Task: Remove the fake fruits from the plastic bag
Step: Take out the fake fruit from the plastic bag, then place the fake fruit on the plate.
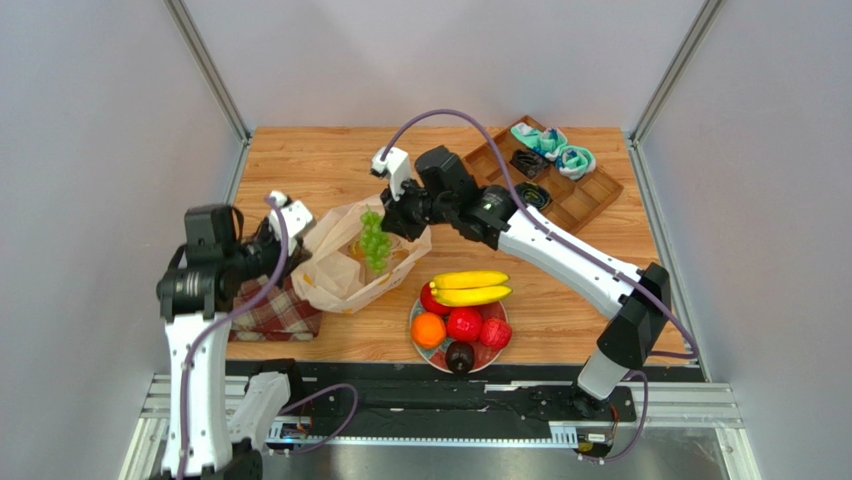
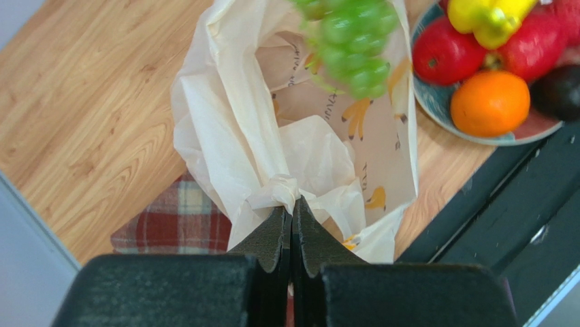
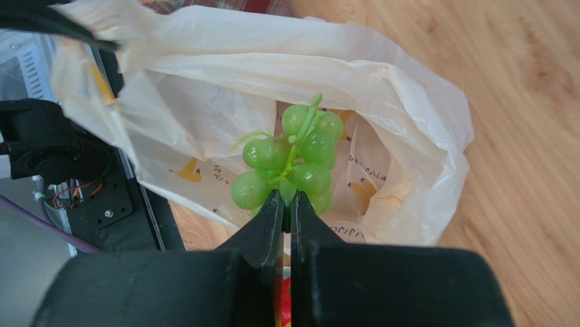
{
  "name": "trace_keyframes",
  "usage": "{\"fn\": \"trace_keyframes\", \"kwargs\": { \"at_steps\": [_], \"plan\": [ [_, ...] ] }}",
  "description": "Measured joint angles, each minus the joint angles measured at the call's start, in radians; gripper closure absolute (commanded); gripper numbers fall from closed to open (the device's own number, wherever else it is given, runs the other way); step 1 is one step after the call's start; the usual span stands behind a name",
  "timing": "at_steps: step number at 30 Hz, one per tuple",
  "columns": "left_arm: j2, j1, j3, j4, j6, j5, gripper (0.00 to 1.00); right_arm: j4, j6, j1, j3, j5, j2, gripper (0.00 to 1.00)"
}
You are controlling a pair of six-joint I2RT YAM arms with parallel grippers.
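The cream plastic bag (image 1: 345, 270) lies open on the table, its mouth facing up. A gathered fold of the plastic bag (image 2: 272, 194) is pinched in my left gripper (image 2: 293, 204), which holds the near-left edge up. Hanging over the bag's opening is a green grape bunch (image 1: 375, 240), and my right gripper (image 3: 286, 199) is shut on the bunch (image 3: 293, 160) at its upper end. The plastic bag (image 3: 381, 102) shows behind the grapes. The other fake fruits, bananas (image 1: 468, 287), an orange (image 1: 428, 329), red ones (image 1: 464, 324) and a dark one (image 1: 460, 356), lie on a painted plate (image 1: 415, 312).
A red plaid cloth (image 1: 272, 312) lies under the bag's left end. A wooden compartment tray (image 1: 585, 205) with teal cloths and cables stands at the back right. The black rail (image 1: 420, 390) runs along the table's near edge.
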Motion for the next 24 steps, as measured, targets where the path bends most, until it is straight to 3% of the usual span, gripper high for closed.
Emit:
{"fn": "trace_keyframes", "kwargs": {
  "at_steps": [3, 5, 6, 9, 15, 24],
  "plan": [
    [0.162, -0.006, 0.067, 0.086, -0.074, 0.003, 0.97, -0.042, -0.043, -0.048, 0.019, -0.02, -0.053, 1.0],
    [0.277, -0.014, 0.12, 0.145, -0.135, -0.002, 0.79, -0.067, -0.085, -0.079, 0.014, -0.028, -0.117, 1.0],
    [0.323, -0.019, 0.144, 0.169, -0.16, -0.008, 0.59, -0.074, -0.1, -0.089, 0.01, -0.031, -0.146, 1.0],
    [0.412, -0.027, 0.194, 0.223, -0.243, -0.023, 0.44, -0.079, -0.158, -0.098, -0.075, -0.043, -0.291, 1.0],
    [0.407, -0.031, 0.188, 0.278, -0.321, -0.041, 0.37, -0.141, -0.205, -0.088, -0.222, -0.079, -0.473, 1.0],
    [0.318, -0.031, 0.118, 0.299, -0.345, -0.071, 0.37, -0.286, -0.27, -0.088, -0.373, -0.163, -0.569, 1.0]
  ]
}}
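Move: The grapes hang from my right fingers. The fruit plate they're going to is some 15 cm to its right, 12 cm back and 24 cm below; the bananas on it are about 17 cm right and 7 cm back, and the orange 8 cm right and 14 cm back. My left hand pinches the bag, whose middle lies 7 cm ahead, 9 cm right; the clear table beyond is about 22 cm ahead, 13 cm right. I swing my left hand quickly forward about 12 cm, flinging the bag towards the clear table and opening my fingers on the way to let go, then ease back slightly. Meanwhile my right hand keeps its pinch on the grapes and carries them away from the bag to the right, about 14 cm, and 10 cm back, arching up some 8 cm and down again over the plate. ##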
